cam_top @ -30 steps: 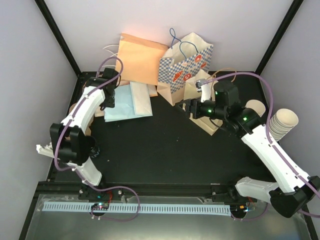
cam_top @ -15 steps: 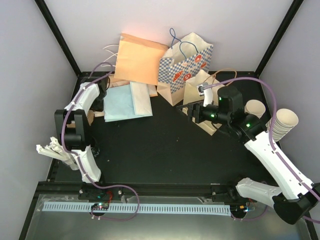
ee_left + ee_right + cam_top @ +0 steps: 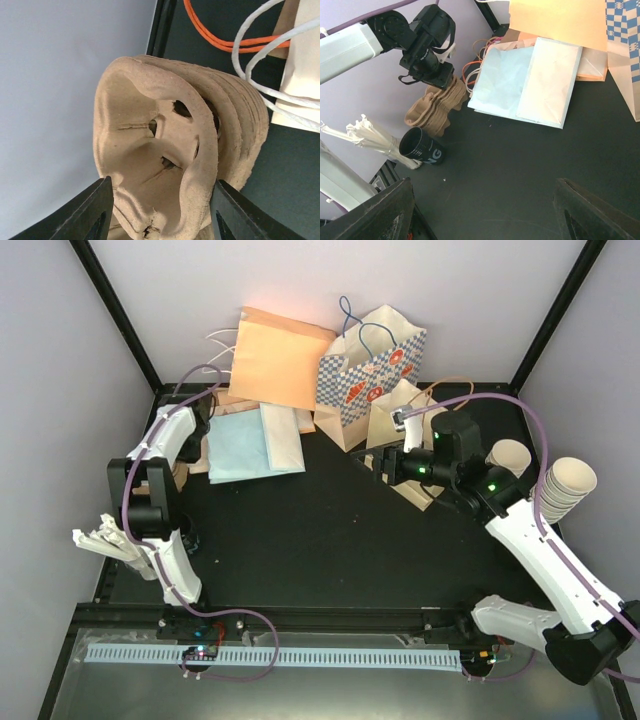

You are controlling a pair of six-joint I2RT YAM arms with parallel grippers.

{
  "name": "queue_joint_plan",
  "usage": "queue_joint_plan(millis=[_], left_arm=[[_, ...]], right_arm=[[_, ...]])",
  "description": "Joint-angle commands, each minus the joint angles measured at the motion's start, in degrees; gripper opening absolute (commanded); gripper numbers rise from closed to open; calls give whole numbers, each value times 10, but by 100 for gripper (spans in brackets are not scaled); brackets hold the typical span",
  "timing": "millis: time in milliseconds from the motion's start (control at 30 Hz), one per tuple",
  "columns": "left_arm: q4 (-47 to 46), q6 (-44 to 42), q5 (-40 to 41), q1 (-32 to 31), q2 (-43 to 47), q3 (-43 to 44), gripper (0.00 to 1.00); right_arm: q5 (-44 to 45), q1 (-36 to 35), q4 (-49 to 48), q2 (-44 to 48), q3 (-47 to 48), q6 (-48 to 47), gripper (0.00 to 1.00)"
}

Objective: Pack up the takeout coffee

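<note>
The takeout coffee is out of view in every frame. My left gripper is at the far left edge of the table, over a stack of tan moulded-pulp cup carriers. Its jaws stand on either side of the top carrier, and both black fingers touch its edges. In the right wrist view the left gripper presses down on top of that stack. My right gripper hangs open above bare dark table with nothing between its fingers. In the top view it is near the middle right.
A black mug stands upright next to a bundle of white wrapped straws. Flat light-blue and orange bags lie at the back. A checked bag stands there. Lidless cups are stacked at the right.
My left arm has reached further into the far left corner and its jaws have narrowed onto the top carrier. The right gripper has shifted slightly right and stays open.
</note>
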State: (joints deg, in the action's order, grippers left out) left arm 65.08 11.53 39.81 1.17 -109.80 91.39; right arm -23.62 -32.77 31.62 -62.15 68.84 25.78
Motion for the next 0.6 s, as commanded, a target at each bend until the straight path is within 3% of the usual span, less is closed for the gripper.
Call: queue_joint_plan(millis=[0, 333, 567], left_arm=[[7, 5, 37, 9, 21, 8, 54], [14, 3, 30, 5, 11, 11, 37], [18, 2, 39, -3, 17, 13, 12]], right_arm=[[-16, -4, -13, -7, 2, -3, 79], [-15, -4, -14, -7, 2, -4, 79], [-16, -4, -13, -9, 4, -4, 79]])
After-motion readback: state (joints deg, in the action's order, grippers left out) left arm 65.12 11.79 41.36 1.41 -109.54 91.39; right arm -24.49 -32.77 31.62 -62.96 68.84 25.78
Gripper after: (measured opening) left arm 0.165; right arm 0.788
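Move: The stack of brown cup carriers is right at the left hand: its fingers straddle the top carrier's rim, and the stack's middle is about 2 cm to the left, 1 cm ahead and 4 cm below. The dark cup stands some 10 cm back and 3 cm right of this hand; the light-blue bag lies roughly 8 cm ahead and 20 cm to its right. From the right hand, the carriers lie about 45 cm left, 12 cm ahead and 24 cm below. Ease the left gripper barely half a centimetre left and up, then hold it there over the cup carriers without turning the wrist, and close the fingers from a bit over half open to nearly shut. Bring both pads in from either side of the top carrier's rim until they pinch its pulp wall. ##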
